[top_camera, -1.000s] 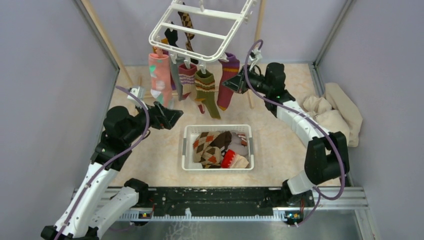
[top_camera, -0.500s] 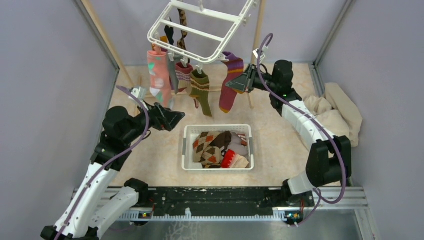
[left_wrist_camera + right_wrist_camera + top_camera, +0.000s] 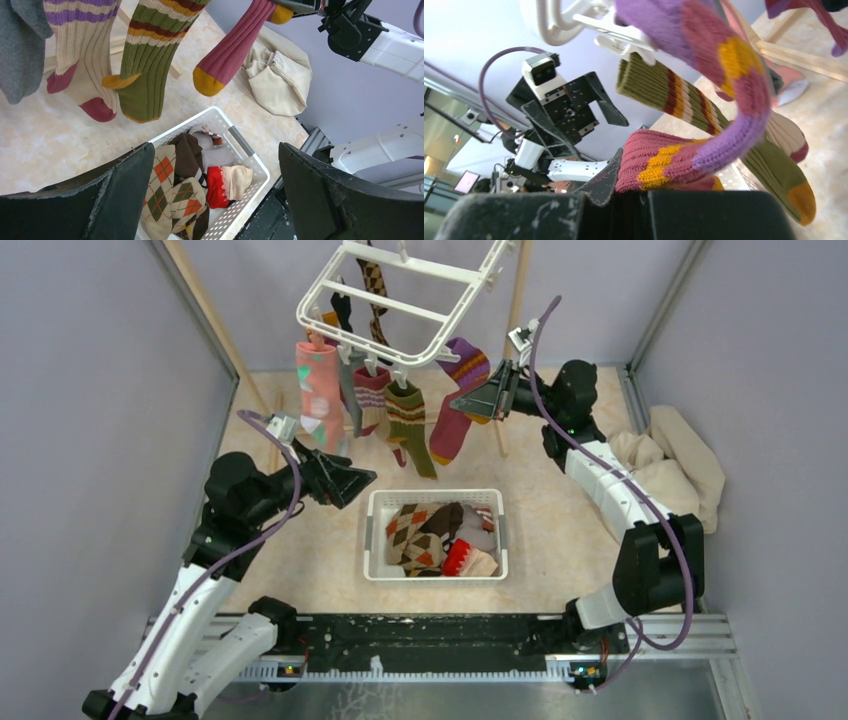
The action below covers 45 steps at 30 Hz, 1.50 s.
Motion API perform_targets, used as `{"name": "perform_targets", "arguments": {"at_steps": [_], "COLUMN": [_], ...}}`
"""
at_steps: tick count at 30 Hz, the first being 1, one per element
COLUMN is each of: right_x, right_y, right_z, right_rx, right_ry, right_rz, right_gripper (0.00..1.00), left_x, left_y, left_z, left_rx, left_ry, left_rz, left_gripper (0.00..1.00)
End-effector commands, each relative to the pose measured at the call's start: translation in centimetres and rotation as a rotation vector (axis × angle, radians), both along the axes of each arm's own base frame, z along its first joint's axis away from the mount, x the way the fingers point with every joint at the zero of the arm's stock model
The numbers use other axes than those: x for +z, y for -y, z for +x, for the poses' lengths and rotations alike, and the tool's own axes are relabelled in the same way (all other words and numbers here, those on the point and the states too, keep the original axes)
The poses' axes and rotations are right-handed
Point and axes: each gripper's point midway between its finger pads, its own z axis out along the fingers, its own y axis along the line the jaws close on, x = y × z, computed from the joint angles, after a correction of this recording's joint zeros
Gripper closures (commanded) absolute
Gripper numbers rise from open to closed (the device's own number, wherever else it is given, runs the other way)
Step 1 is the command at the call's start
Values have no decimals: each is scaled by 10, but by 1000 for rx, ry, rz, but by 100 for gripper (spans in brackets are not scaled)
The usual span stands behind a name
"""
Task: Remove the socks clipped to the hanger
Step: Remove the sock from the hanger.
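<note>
The white hanger (image 3: 400, 300) hangs tilted at the top, and a row of socks is clipped along its near rim. From left to right they are pink with mint patches (image 3: 320, 390), grey (image 3: 350, 400), maroon-striped (image 3: 375, 398) and olive-striped (image 3: 410, 425). A purple and maroon sock (image 3: 455, 410) hangs at the right end, top still at the hanger (image 3: 569, 20). My right gripper (image 3: 480, 400) is shut on this sock's (image 3: 674, 160) middle and holds it out to the right, so it bends. My left gripper (image 3: 350, 482) is open and holds nothing, below the pink sock.
A white slotted basket (image 3: 372, 540) with several loose socks stands on the floor under the hanger. A beige cloth heap (image 3: 670, 470) lies at the right wall. Wooden poles (image 3: 205, 310) rise at the back left and at the back right (image 3: 515, 310).
My right gripper has risen with the purple sock, bending it. The hanger swung slightly. My left gripper has edged right, still open.
</note>
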Motion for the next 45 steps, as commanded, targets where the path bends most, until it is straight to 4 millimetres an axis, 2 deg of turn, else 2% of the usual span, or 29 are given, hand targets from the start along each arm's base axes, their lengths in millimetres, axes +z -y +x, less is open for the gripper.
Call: {"name": "perform_targets", "arguments": {"at_steps": [1,9,16,25,35,45], "right_x": [41,55,58,54,54,49], "right_y": [3,5,7,7,5,-11], "right_z": [-22,-37,-42,-44,-62,-85], "right_rx": [71,165,204,198,196,227], "right_ry": [98,96,76,56,49,24], "right_rz": [94,207,257,260,288,300], "right_gripper": [99,100,100,100,100,100], "left_x": [10,10,13,15,7,-6], "left_y": [7,13,21,44,78,105], "left_z": [-8,-7,-5,-5,-1,5], "left_rx": [-62,-97,-128,-208,-252,-261], "left_ry": [66,60,53,73,126,150], "left_rz": [-14,-29,-64,-108,-112,-78], "left_gripper": [1,1,1,1,1,1]}}
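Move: Some 12 cm ahead of the left hand, 18 cm to its right and 10 cm lower hangs the foot of the striped sock. The olive sock hangs nearer, about 13 cm ahead and 9 cm right, a little lower; the basket stands 15 cm right, 3 cm back, nearly 30 cm below. From the right hand, already gripping the striped sock, its clip is roughly 7 cm ahead, 2 cm left and 9 cm up; the basket is 19 cm back, 4 cm left, some 32 cm down. Keeping its shut fingers on the striped sock, the right hand draws it back about 6.5 cm away from its hanger clip, first rising nearly 5 cm, then easing down a little, its fingertips tipping up some 15 degrees. The left hand, fingers wide open, barely stirs at first, then travels 10 cm right towards the dangling foot, turning clockwise without touching it. ##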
